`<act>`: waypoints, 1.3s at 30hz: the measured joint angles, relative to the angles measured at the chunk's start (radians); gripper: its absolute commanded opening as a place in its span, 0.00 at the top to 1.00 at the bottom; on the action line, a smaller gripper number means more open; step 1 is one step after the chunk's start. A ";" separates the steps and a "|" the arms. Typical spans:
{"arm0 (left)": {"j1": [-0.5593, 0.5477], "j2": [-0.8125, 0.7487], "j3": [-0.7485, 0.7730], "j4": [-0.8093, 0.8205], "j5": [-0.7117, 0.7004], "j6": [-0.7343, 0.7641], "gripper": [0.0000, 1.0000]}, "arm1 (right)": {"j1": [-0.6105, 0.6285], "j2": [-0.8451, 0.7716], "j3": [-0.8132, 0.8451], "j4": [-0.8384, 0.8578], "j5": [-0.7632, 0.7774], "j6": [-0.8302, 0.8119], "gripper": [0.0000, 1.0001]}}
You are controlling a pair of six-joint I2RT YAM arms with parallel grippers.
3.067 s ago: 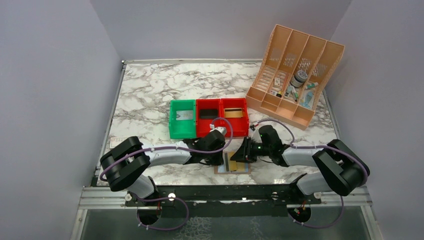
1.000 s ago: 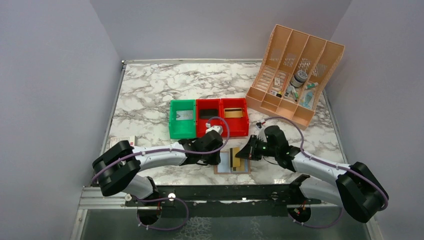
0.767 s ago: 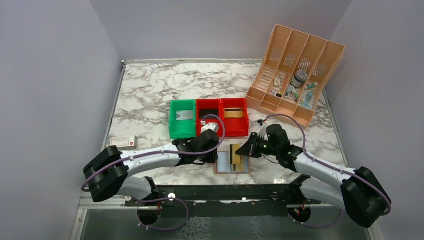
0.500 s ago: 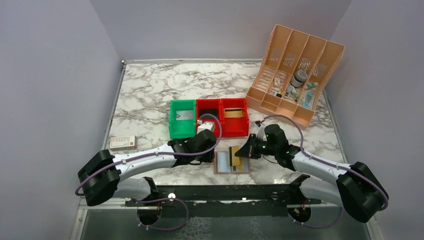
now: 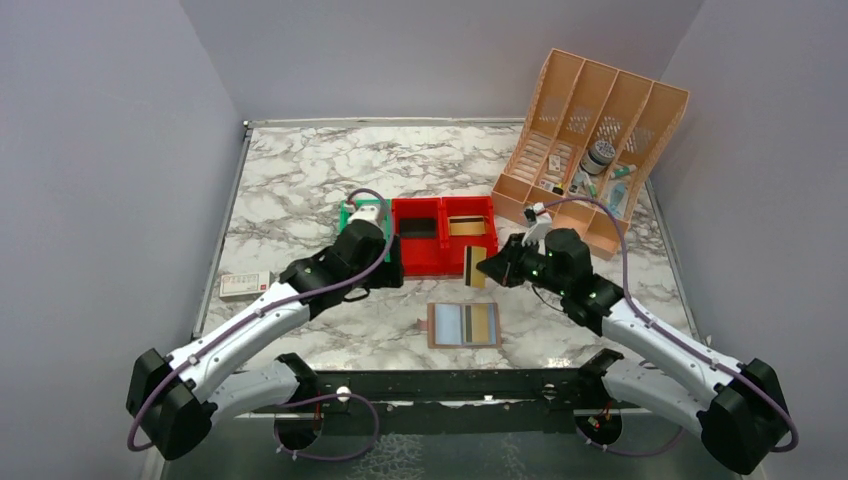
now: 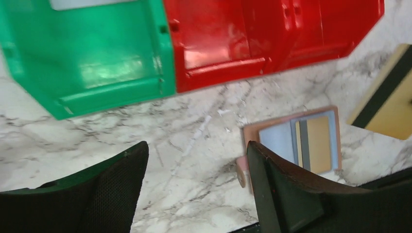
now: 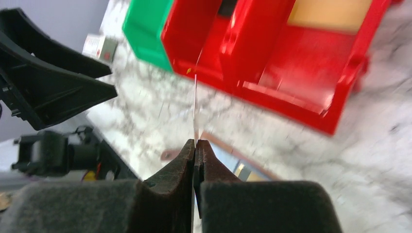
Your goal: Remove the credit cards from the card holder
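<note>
The card holder (image 5: 464,324) lies open and flat near the table's front edge. Its left pocket is pale blue, and a gold card with a dark stripe (image 5: 481,322) shows in its right pocket. My right gripper (image 5: 487,268) is shut on a yellow-gold credit card with a black stripe (image 5: 474,267), held upright in the air just in front of the red bins. In the right wrist view that card (image 7: 195,109) is edge-on between the closed fingers (image 7: 195,143). My left gripper (image 5: 388,272) hangs open and empty, left of and behind the holder (image 6: 296,141).
A green bin (image 5: 350,215) and two red bins (image 5: 445,232) stand in a row behind the holder. A peach file organizer (image 5: 590,150) with small items sits at the back right. A small white box (image 5: 245,285) lies at the left edge.
The right gripper has drawn the yellow card out of the holder and lifted it back toward the red bins. The left gripper opened, let go of the holder and pulled away left and back.
</note>
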 measured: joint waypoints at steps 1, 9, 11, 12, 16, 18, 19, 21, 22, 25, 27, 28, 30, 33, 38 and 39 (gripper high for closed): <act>0.040 -0.015 0.008 -0.009 0.007 0.018 0.17 | 0.000 -0.010 0.019 -0.005 0.032 -0.029 0.99; 0.225 -0.036 0.055 -0.107 0.025 0.143 0.01 | 0.000 0.128 0.259 -0.106 0.251 -0.240 0.99; 0.233 -0.036 0.055 -0.120 0.016 0.162 0.01 | 0.000 0.176 0.294 -0.112 0.273 -0.279 0.99; 0.234 -0.037 0.054 -0.123 0.009 0.169 0.01 | 0.000 0.196 0.307 -0.113 0.282 -0.299 0.99; 0.237 -0.069 0.024 -0.114 -0.032 0.183 0.01 | -0.001 0.277 0.352 -0.113 0.288 -0.410 0.99; 0.237 -0.090 0.006 -0.113 -0.048 0.185 0.01 | -0.001 0.321 0.376 -0.110 0.280 -0.497 0.98; 0.237 -0.098 0.002 -0.111 -0.055 0.188 0.01 | -0.001 0.343 0.386 -0.105 0.275 -0.551 0.98; 0.237 -0.111 0.000 -0.106 -0.076 0.193 0.01 | -0.001 0.374 0.391 -0.087 0.274 -0.642 0.98; 0.237 -0.119 0.000 -0.103 -0.087 0.196 0.01 | -0.001 0.389 0.391 -0.079 0.277 -0.691 0.98; 0.237 -0.136 0.000 -0.097 -0.114 0.200 0.01 | -0.001 0.433 0.391 -0.055 0.289 -0.838 0.99; 0.237 -0.152 0.000 -0.092 -0.129 0.200 0.01 | -0.001 0.465 0.391 -0.040 0.288 -0.948 0.99; 0.237 -0.159 0.000 -0.091 -0.135 0.200 0.01 | -0.001 0.481 0.390 -0.036 0.288 -0.996 0.99; 0.237 -0.174 -0.001 -0.088 -0.149 0.199 0.01 | -0.001 0.510 0.391 -0.024 0.283 -1.077 0.99; 0.237 -0.186 -0.001 -0.085 -0.163 0.200 0.01 | 0.000 0.542 0.391 -0.013 0.262 -1.192 0.99; 0.237 -0.188 -0.005 -0.084 -0.174 0.200 0.01 | 0.000 0.584 0.397 0.010 0.227 -1.341 0.99; 0.237 -0.188 -0.007 -0.084 -0.175 0.200 0.01 | 0.000 0.599 0.406 0.011 0.227 -1.366 0.99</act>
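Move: The gold cards in the right-hand red box, where I am taking the striped gold card already in my right fingers, lie about 16 cm ahead of my right hand, 4 cm left and 10 cm below; the black cards in the middle box are 12 cm farther left. The open card holder is 10 cm back, 5 cm left. From my left hand the gold cards are 15 cm ahead, 18 cm right; the green box is 12 cm ahead, 7 cm left. I keep the gold card pinched and swing my right hand about 15 cm forward, rising some 4 cm and then sinking about 8, while my wrist turns roughly 75 degrees until the fingers point almost straight down above the gold cards. Meanwhile my empty left hand draws about 10 cm left, slightly forward, away from the card holder, and opens wide. ##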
